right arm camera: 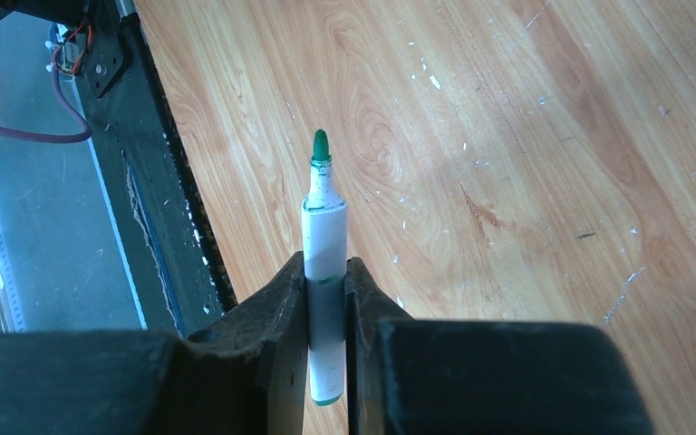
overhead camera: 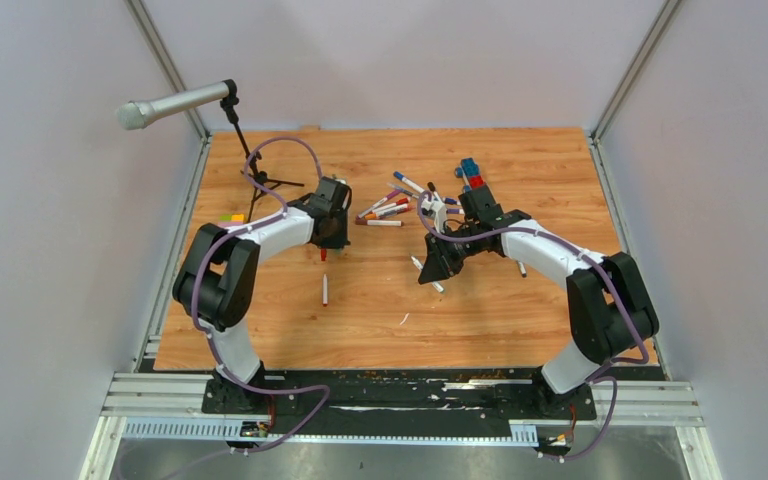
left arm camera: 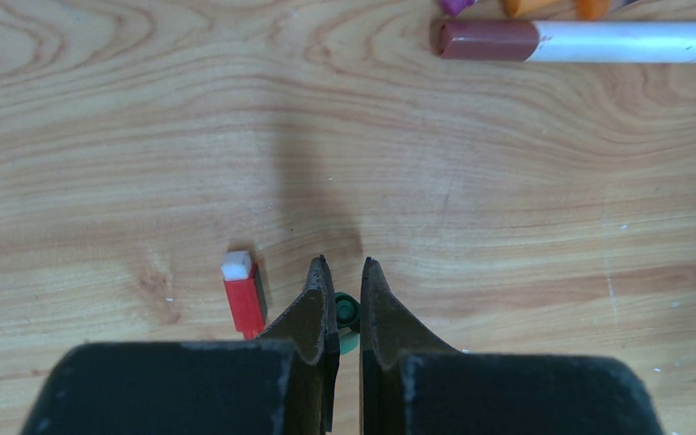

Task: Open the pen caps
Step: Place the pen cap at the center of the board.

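Note:
My left gripper [left arm camera: 345, 272] hangs low over the table, shut on a small green pen cap [left arm camera: 348, 313] that sits between its fingers. A red pen cap with a white end [left arm camera: 243, 304] lies on the wood just left of those fingers. My right gripper [right arm camera: 326, 272] is shut on the white barrel of a green pen [right arm camera: 324, 231]. The pen's bare green tip [right arm camera: 321, 145] points away from the jaws. In the top view the left gripper [overhead camera: 328, 238] and right gripper [overhead camera: 430, 268] stand apart, with a pile of capped pens [overhead camera: 390, 207] beyond them.
A pen with a maroon cap [left arm camera: 580, 41] lies ahead of the left gripper. One loose pen [overhead camera: 325, 290] lies mid-table and another [overhead camera: 522, 268] by the right arm. A blue-and-red toy is at the back, a microphone stand [overhead camera: 250, 170] at the back left.

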Controlling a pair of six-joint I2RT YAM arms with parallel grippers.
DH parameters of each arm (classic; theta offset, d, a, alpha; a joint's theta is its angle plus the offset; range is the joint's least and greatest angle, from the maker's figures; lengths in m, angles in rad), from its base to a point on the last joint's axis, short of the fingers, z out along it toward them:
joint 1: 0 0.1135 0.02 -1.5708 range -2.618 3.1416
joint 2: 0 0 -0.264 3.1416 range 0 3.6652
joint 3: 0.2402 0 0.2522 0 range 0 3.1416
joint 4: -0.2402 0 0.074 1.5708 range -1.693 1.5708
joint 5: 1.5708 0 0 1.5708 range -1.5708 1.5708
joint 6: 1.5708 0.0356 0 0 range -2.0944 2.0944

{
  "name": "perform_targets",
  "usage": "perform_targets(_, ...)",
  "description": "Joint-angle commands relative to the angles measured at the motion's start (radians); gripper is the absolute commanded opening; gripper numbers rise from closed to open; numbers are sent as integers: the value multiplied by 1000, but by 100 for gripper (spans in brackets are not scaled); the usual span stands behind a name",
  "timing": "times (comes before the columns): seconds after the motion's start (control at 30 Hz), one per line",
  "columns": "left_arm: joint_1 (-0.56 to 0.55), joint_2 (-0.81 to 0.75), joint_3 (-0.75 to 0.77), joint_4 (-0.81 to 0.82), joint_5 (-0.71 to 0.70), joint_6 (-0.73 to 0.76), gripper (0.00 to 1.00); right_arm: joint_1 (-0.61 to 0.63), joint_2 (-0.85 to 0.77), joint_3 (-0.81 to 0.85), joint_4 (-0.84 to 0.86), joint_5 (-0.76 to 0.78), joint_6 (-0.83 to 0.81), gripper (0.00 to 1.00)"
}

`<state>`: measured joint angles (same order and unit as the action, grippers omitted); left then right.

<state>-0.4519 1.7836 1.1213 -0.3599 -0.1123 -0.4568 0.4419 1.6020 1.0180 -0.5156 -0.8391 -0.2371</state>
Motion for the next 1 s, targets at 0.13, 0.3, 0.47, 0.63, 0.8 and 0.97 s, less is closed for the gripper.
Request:
perform_targets(0.13, -2, 28, 23, -28, -23, 21, 11, 2, 10, 30, 11, -20, -10, 0)
perform_targets(0.3, -2, 57, 33, -35, -24, 20, 17, 3, 10, 31, 10, -21, -12, 0)
perform_targets(0.47, -2, 68, 32, -37, -22, 16, 20, 2, 12, 31, 9, -22, -13, 0)
perform_targets(0.63, -2, 64, 38, -48, -23, 15, 25, 2, 12, 31, 9, -23, -11, 0)
perform_targets(0.8, -2, 52, 54, -64, -18, 14, 27, 2, 12, 31, 10, -25, -10, 0)
perform_targets(0.97, -2, 35, 70, -72, -15, 12, 31, 6, 12, 28, 13, -26, -5, 0)
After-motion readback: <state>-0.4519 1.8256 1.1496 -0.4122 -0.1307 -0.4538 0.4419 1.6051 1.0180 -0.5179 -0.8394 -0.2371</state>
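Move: Just below the left hand, which still pinches the green pen cap, the board spot for it lies about 3 cm down and 1 cm left. The red cap lies some 3 cm left of the hand and 1 cm back; the red uncapped pen 3 cm left and 9 cm back; the brown-capped pen 8 cm right and 7 cm ahead. From the right hand that spot is roughly 11 cm ahead, 17 cm left and 9 cm below. Sinking a little over 1 cm onto the board beside the red cap, the left hand drifts about half a centimetre back and left and tips only a few degrees. Already on its way down it starts parting its fingers, then stays low as they open slowly to about a quarter of their range, letting go of the green cap. The right hand holds still, keeping its grip on the uncapped green pen. ##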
